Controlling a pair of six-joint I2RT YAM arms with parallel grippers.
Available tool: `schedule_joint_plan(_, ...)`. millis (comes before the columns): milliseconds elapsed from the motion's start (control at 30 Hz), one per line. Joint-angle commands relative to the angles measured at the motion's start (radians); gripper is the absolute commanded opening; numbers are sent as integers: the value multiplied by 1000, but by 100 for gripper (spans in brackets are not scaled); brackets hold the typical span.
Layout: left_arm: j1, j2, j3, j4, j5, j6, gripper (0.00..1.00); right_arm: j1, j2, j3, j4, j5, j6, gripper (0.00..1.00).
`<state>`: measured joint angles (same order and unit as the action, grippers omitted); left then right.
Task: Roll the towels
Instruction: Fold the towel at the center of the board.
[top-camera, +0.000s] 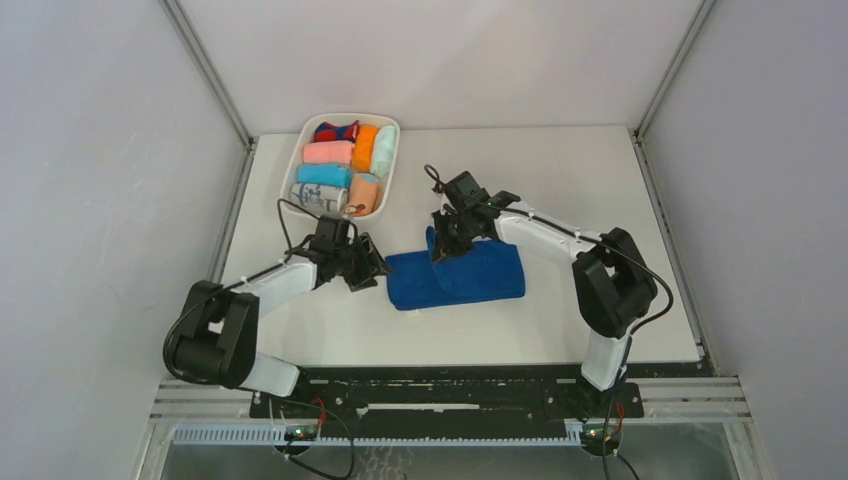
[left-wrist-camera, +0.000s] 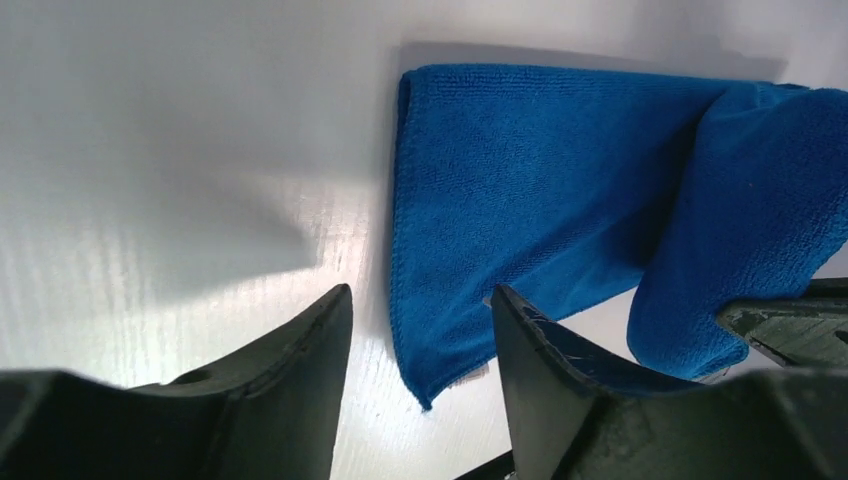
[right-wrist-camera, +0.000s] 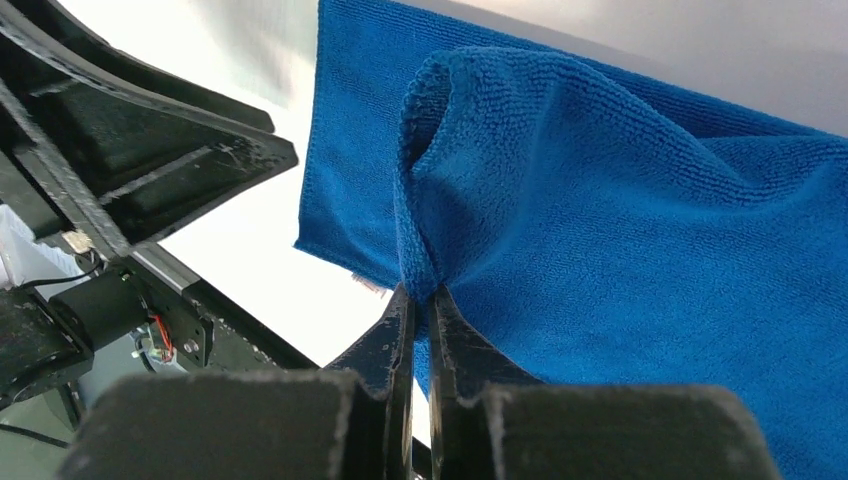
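Note:
The royal-blue towel (top-camera: 470, 276) lies on the white table, partly folded over itself. My right gripper (top-camera: 443, 247) is shut on a raised fold of the blue towel (right-wrist-camera: 620, 230), its fingertips (right-wrist-camera: 418, 292) pinching the cloth edge. My left gripper (top-camera: 368, 268) stands open at the towel's left end. In the left wrist view its fingers (left-wrist-camera: 421, 292) straddle the near corner of the blue towel (left-wrist-camera: 500, 190) without gripping it. A small peach-orange towel (top-camera: 365, 193) lies rolled in the tray.
A white tray (top-camera: 396, 160) at the back left holds several rolled cloths: pink (top-camera: 328, 152), light blue (top-camera: 323, 175), orange (top-camera: 365, 146), mint (top-camera: 384, 150) and a white printed one (top-camera: 318, 197). The two grippers are close together over the towel. Grey walls enclose the table.

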<state>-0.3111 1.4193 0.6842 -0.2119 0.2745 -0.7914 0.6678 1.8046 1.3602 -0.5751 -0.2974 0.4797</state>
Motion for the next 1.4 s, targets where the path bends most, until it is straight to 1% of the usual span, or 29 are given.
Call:
schedule_joint_plan(0,-29,53,-2,79,26,-33,54,33,32,70,0,-28,38,0)
schedule_joint_plan(233,-59,112,-44,120,9,-58,33,60,62,110,-17,-32,53,0)
schedule_joint_plan(367,-67,116,-71,145,1,-77,28,72,61,126,-20,-21,62,0)
schedule_joint_plan(600,-85,101,-80,142,-18,-81,26,107,85,162,-40,-15,76,0)
schedule_joint_plan(800,-86,65,-81,97,-62,-68,26,137,123,188,-47,-13,101,0)
schedule_joint_plan(1033,-91,51,-89,87,-76,-69,26,156,182,200,-7,3,141,3)
schedule_joint_plan(1367,-107,47,-95,82,-97,-74,26,157,210,206,55,15,195,2)
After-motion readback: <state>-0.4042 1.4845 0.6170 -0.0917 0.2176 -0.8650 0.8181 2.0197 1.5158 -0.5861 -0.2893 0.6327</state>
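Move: The blue towel's left edge lies about 3 cm below the open left hand, 2 cm to its right and 1 cm back. From the right hand, which already holds the towel's lifted right end, that edge is roughly 10 cm left, 4 cm back and 8 cm below. The peach roll in the basket lies some 20 cm ahead and 5 cm left of the left hand, and 15 cm ahead and 17 cm left of the right. Left hand sinks 3 cm, pinching the towel's left edge; right carries the held end 7 cm left, then down. ##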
